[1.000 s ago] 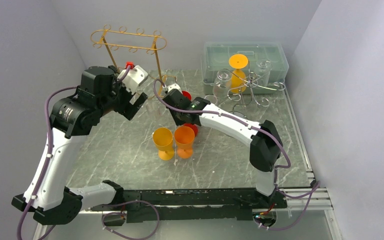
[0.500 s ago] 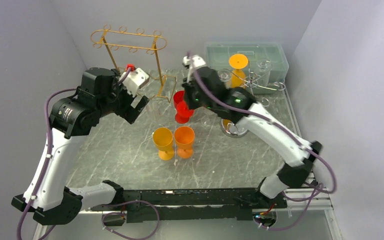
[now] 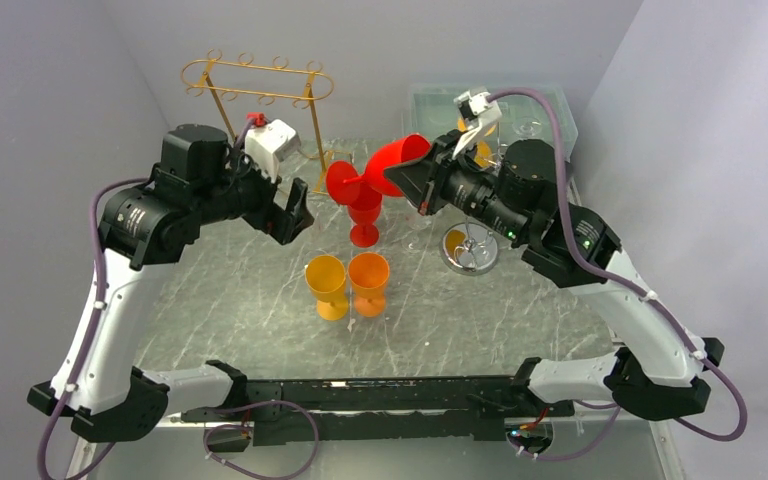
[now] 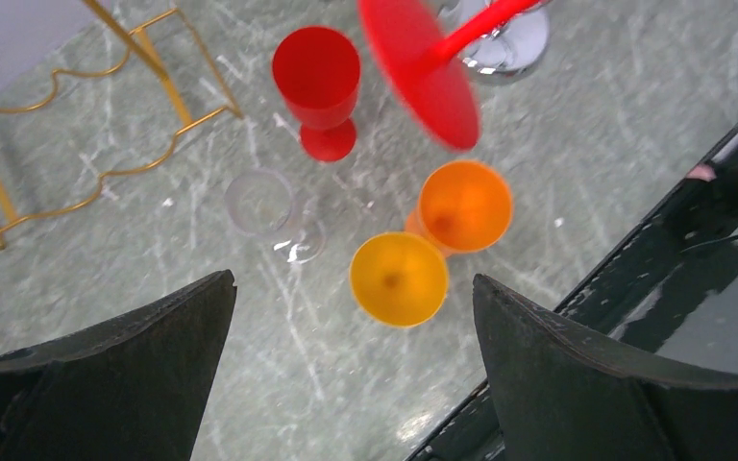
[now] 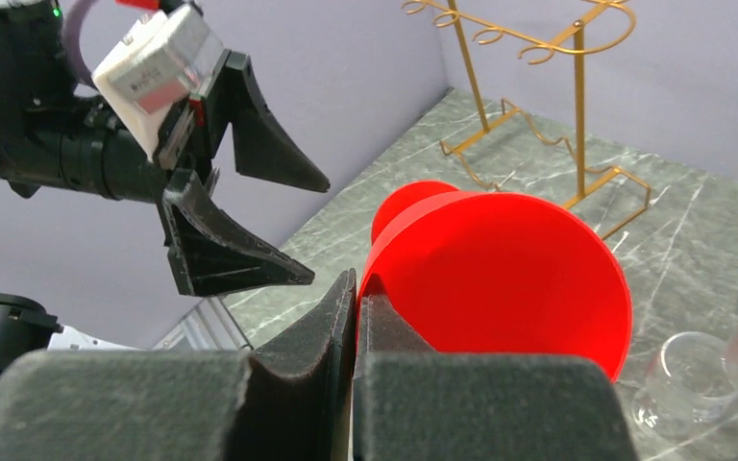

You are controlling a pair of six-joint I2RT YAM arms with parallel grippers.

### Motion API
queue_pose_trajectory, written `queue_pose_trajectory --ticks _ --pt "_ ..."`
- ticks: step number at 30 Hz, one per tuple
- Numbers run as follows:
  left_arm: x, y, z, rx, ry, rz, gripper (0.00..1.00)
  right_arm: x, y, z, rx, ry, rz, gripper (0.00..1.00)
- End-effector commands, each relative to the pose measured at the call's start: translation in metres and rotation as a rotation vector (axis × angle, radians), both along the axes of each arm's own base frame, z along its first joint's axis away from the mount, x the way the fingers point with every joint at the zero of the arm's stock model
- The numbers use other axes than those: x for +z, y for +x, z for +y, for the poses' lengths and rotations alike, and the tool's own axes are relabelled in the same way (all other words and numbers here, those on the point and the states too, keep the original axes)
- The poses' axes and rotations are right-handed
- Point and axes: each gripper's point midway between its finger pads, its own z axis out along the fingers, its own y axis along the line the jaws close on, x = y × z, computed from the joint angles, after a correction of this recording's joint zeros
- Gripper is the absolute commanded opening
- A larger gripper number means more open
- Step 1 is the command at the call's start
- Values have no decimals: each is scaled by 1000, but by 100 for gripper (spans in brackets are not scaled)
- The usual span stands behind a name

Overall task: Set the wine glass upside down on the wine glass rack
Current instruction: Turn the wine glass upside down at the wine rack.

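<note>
My right gripper [image 3: 409, 177] [image 5: 356, 284] is shut on the rim of a red wine glass [image 3: 392, 163] [image 5: 500, 269], one finger inside the bowl. The glass hangs on its side above the table, its foot [image 3: 342, 184] [image 4: 419, 67] pointing left. My left gripper [image 3: 295, 211] [image 4: 354, 280] [image 5: 319, 230] stands open and empty just left of that foot, not touching it. The gold wine glass rack [image 3: 260, 86] [image 5: 577, 43] stands empty at the back left. A second red glass [image 3: 364, 216] [image 4: 317, 75] stands upright below the held one.
An orange glass [image 3: 368, 281] [image 4: 463, 204] and a yellow glass [image 3: 327, 284] [image 4: 399, 279] stand together mid-table. A clear glass [image 4: 267, 206] sits near the rack's base. At the back right are a silver wire stand [image 3: 470, 248] and a clear plastic box [image 3: 490, 115] with glasses.
My right arm lifted a red glass off the table, swung up and right, and tipped the glass on its side. My left gripper turned slightly toward it, still open.
</note>
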Motion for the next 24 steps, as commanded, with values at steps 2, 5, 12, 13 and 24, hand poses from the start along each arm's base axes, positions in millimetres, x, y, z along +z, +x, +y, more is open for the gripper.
queue_pose_trajectory --ticks 2,5,12,13,24 --pt "44 -3 -32 -67 -227 7 100 24 -2 15 48 109 -33 0" --pt "47 -1 -40 -103 -253 4 99 32 -4 17 63 149 -44 0" --pt "35 17 -44 -90 -224 0 99 37 -9 27 112 183 -41 0" --pt "35 19 -44 -85 -221 -11 99 36 -10 28 117 184 -38 0" --pt "46 18 -52 -209 -200 -120 19 27 -20 31 158 215 -27 0"
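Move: The red glass hangs in the right hand's closed fingers by the wall of its bowl; its foot lies about 9 cm right of the open left gripper, 4 cm farther out and level with it. From the right hand that foot is some 9 cm left, 1 cm ahead and 5 cm below, the left gripper 18 cm left, 3 cm back and 5 cm below. About 30 cm beneath the left hand stand the second red glass (13 cm ahead, 12 cm right), the orange glass (2 cm back, 13 cm right) and the yellow glass (2 cm back, 5 cm right). Rightward and up, then forward, the left hand travels about 5 cm to the held red glass, rolling some 10 degrees so its left side sinks, and late on closes its fingers most of the way around the edge of the glass's foot. Meanwhile the right hand, keeping its pinch on the bowl, carries the foot roughly 3 cm left into that gripper, turning slightly counter-clockwise. ##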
